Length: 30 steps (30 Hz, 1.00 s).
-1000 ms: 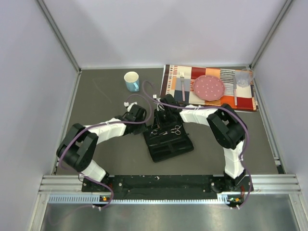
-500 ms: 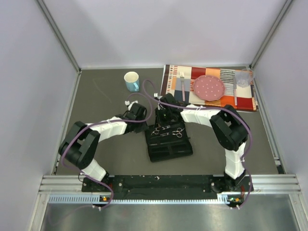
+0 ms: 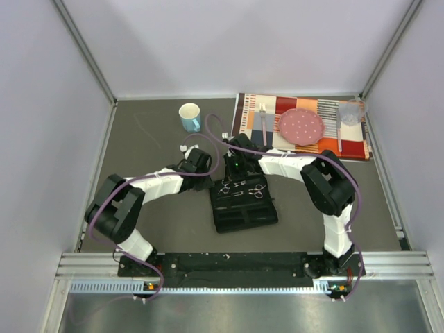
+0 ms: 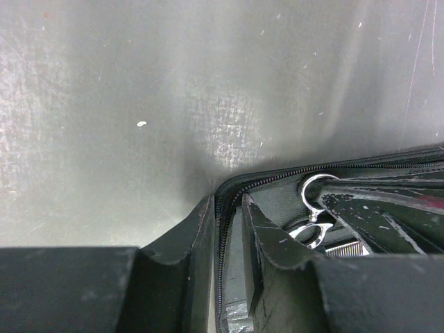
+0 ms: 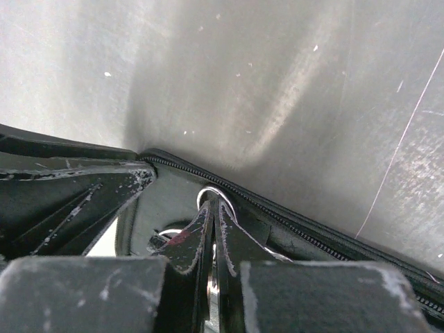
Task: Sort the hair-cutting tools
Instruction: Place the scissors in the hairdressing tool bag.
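A black zip case (image 3: 243, 208) lies open mid-table with two small silver scissors (image 3: 225, 188) (image 3: 256, 189) on its far half. My left gripper (image 3: 211, 178) (image 4: 229, 232) is shut on the case's zip edge (image 4: 223, 201) at the far left corner, one finger outside and one inside. My right gripper (image 3: 235, 172) (image 5: 214, 215) is shut on a scissors finger ring (image 5: 207, 196) just inside the far edge. That ring also shows in the left wrist view (image 4: 316, 189). A ribbed pale strip (image 4: 345, 248) lies below it. I cannot make out the combs.
A blue-and-white mug (image 3: 190, 116) stands at the far left. A striped placemat (image 3: 243, 118) at the far right carries a fork (image 3: 263, 123), a pink dotted plate (image 3: 301, 125), a clear cup (image 3: 350, 112) and a utensil (image 3: 339, 132). Grey walls surround the table.
The case and both scissors have shifted a little and turned straighter on the table. Both grippers have stayed at the case's far edge, edging slightly away from the bases.
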### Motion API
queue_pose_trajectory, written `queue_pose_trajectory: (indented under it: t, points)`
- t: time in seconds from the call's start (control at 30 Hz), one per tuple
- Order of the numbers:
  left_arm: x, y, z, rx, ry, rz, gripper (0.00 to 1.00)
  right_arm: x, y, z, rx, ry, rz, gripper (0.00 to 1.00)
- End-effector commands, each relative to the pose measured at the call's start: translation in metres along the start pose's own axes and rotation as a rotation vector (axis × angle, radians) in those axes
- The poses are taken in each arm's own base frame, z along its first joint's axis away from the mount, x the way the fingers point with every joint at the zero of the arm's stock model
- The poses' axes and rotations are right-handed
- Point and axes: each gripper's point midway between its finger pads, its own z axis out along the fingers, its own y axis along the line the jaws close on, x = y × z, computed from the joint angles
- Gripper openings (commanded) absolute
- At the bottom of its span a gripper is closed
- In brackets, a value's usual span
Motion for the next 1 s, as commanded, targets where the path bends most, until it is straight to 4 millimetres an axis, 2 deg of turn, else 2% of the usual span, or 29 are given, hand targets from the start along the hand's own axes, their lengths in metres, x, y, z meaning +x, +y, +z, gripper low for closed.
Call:
queue_pose_trajectory:
  t: [0.0,0.17,0.3,0.5,0.57,0.67,0.73,0.77,0.8,0.87,0.9,0.97]
  points:
    - [0.017,0.015,0.012,-0.054,0.055,-0.001,0.25,0.016,0.001,0.005,-0.012,0.057,-0.031,0.0]
    - [0.013,0.011,0.015,-0.053,0.05,-0.011,0.24,0.035,0.013,0.005,-0.106,0.136,-0.052,0.0]
    - [0.005,0.01,0.017,-0.065,0.012,-0.028,0.24,0.049,0.022,-0.002,-0.171,0.176,-0.066,0.0]
    - [-0.012,0.004,0.019,-0.054,-0.051,-0.012,0.24,0.058,0.017,-0.01,-0.156,0.188,-0.066,0.0]
    - [-0.014,0.002,0.02,-0.048,-0.056,-0.008,0.25,0.054,0.016,-0.013,-0.138,0.176,-0.071,0.0]
    - [-0.019,-0.003,0.018,-0.027,-0.076,0.0,0.27,0.035,0.01,-0.02,-0.084,0.12,-0.056,0.0]
    - [-0.023,-0.005,0.01,-0.008,-0.095,0.009,0.33,0.012,0.008,-0.026,-0.054,0.055,-0.026,0.0]
    - [-0.026,-0.007,0.006,0.002,-0.106,0.01,0.36,-0.007,0.005,-0.036,-0.041,0.0,-0.006,0.0]
    - [-0.028,-0.008,0.001,0.01,-0.117,0.012,0.39,-0.019,0.001,-0.041,-0.014,-0.037,0.008,0.0]
    - [-0.033,-0.01,-0.015,0.04,-0.151,0.018,0.47,-0.041,-0.002,-0.056,-0.002,-0.105,0.05,0.0]
    - [-0.035,-0.011,-0.02,0.047,-0.163,0.019,0.5,-0.056,-0.013,-0.063,0.023,-0.146,0.077,0.0]
    - [-0.039,-0.009,-0.038,0.063,-0.194,0.021,0.55,-0.069,-0.021,-0.073,0.044,-0.188,0.107,0.0]
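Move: The left gripper already pinches the bag's far-left corner. The scissors, handle rings nearest, have their middle about 6 cm to its right, level fore and aft and roughly 1 cm below. From the right gripper, shut over the rings, the scissors' middle is about 3 cm right, 1 cm back and 1 cm below. From the right hand, the second scissors lie some 7 cm right and 3 cm back, and the tool bag's middle 6 cm right and 7 cm back. Keep the right gripper shut and lower it about 1 cm, easing slightly back, to press its tips on the scissors' handle, twisting some 5 degrees counter-clockwise; then lift it off while sweeping about 3 cm right. Hold the left pinch on the bag's corner, edging forward, then open the fingers and rise about 1 cm to let go. ##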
